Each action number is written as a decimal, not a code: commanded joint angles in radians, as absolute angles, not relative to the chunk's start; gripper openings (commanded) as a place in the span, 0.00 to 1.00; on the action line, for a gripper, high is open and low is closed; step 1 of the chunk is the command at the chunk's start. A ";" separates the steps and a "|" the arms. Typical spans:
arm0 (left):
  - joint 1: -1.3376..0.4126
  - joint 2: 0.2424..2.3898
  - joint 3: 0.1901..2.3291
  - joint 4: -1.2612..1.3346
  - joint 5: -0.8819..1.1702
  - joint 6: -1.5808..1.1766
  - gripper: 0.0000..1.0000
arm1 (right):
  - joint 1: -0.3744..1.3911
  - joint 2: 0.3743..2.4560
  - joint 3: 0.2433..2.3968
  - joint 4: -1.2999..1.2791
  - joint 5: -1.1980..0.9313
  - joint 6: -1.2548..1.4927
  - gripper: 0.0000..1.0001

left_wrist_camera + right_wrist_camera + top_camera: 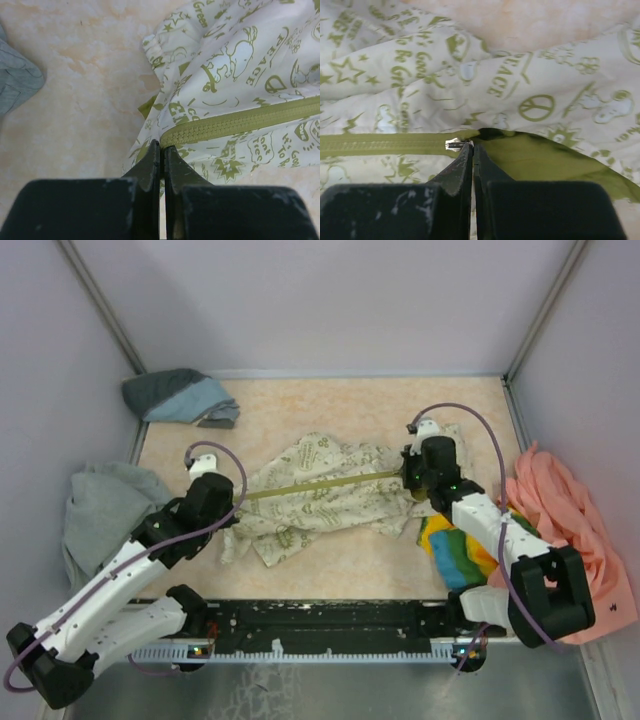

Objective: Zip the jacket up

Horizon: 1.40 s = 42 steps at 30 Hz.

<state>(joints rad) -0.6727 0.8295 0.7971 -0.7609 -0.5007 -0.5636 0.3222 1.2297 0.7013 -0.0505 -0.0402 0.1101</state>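
The cream jacket [320,498] with olive-green prints lies crumpled mid-table, its olive zipper strip [320,485] pulled taut between both grippers. My left gripper [238,503] is shut on the jacket's hem at the zipper's lower end [172,137]; in the left wrist view the closed teeth [235,122] run off to the right from my left gripper [162,146]. My right gripper [408,478] is shut at the silver zipper slider [454,144], gripping its pull with my right gripper [472,146]. Left of the slider the zipper [380,145] is closed; to its right the olive lining [545,160] shows.
A grey-blue garment [180,397] lies at the back left. A grey sweatshirt [105,505] hangs over the left edge, and its corner [15,75] shows beside the jacket. A peach-pink garment [565,520] and a multicoloured cloth [460,550] lie on the right. Walls enclose the table.
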 commanded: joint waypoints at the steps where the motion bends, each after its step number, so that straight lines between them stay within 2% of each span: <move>1: -0.657 0.807 0.803 -0.725 -0.631 -0.620 0.00 | 0.234 1.199 0.771 -0.022 0.127 0.112 0.00; 8: -0.655 0.792 0.771 -0.625 -0.550 -0.568 0.00 | 0.123 1.260 0.903 -0.020 0.191 0.083 0.00; 15: -0.654 0.849 0.852 -0.482 -0.474 -0.437 0.01 | 0.122 1.330 1.148 -0.025 0.011 0.065 0.00; 18: -0.653 0.902 0.911 -0.474 -0.429 -0.393 0.08 | 0.122 1.328 1.220 -0.079 -0.028 0.067 0.00; 20: -0.653 0.920 0.923 -0.500 -0.421 -0.403 0.20 | 0.121 1.309 1.207 -0.116 -0.073 0.080 0.00; 25: -0.654 0.839 0.878 -0.523 -0.471 -0.414 0.67 | 0.122 1.150 0.999 -0.090 -0.112 0.150 0.41; 27: -0.654 0.789 0.875 -0.526 -0.514 -0.397 0.78 | 0.123 1.069 0.926 -0.085 -0.079 0.196 0.55; 28: -0.654 0.769 0.883 -0.530 -0.537 -0.387 0.81 | 0.123 1.027 0.895 -0.087 -0.057 0.214 0.62; 29: -0.653 0.749 0.894 -0.535 -0.566 -0.375 0.82 | 0.122 0.988 0.876 -0.097 -0.042 0.226 0.74; 30: -0.654 0.726 0.908 -0.539 -0.587 -0.365 0.85 | 0.122 0.942 0.866 -0.114 -0.028 0.234 0.79; 35: -0.653 0.590 0.966 -0.511 -0.656 -0.293 1.00 | 0.123 0.773 0.873 -0.250 0.058 0.236 0.81; 42: -0.653 0.341 0.961 -0.415 -0.619 -0.155 1.00 | 0.122 0.443 0.818 -0.313 0.144 0.183 0.81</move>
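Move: The left fingers still pinch the hem end of the zip and the right fingers sit at the zip pull near the collar, with the zip drawn straight between them. The middle of the jacket body lies about 22 cm right of the left hand, 8 cm farther out and 5 cm below, or some 17 cm left of the right hand and 3 cm back. The rainbow cloth is roughly 15 cm right of the right hand and 14 cm back. Rightward at first, then up and forward, the right hand leaves the zip pull with its fingers still shut, dips back while opening, and rises away back and right, about 20 cm higher in all. The left hand edges forward, up and a little right, opens to let go of the hem end, then climbs to some 20 cm, drifting left and back while tilting upward about 40 degrees. ##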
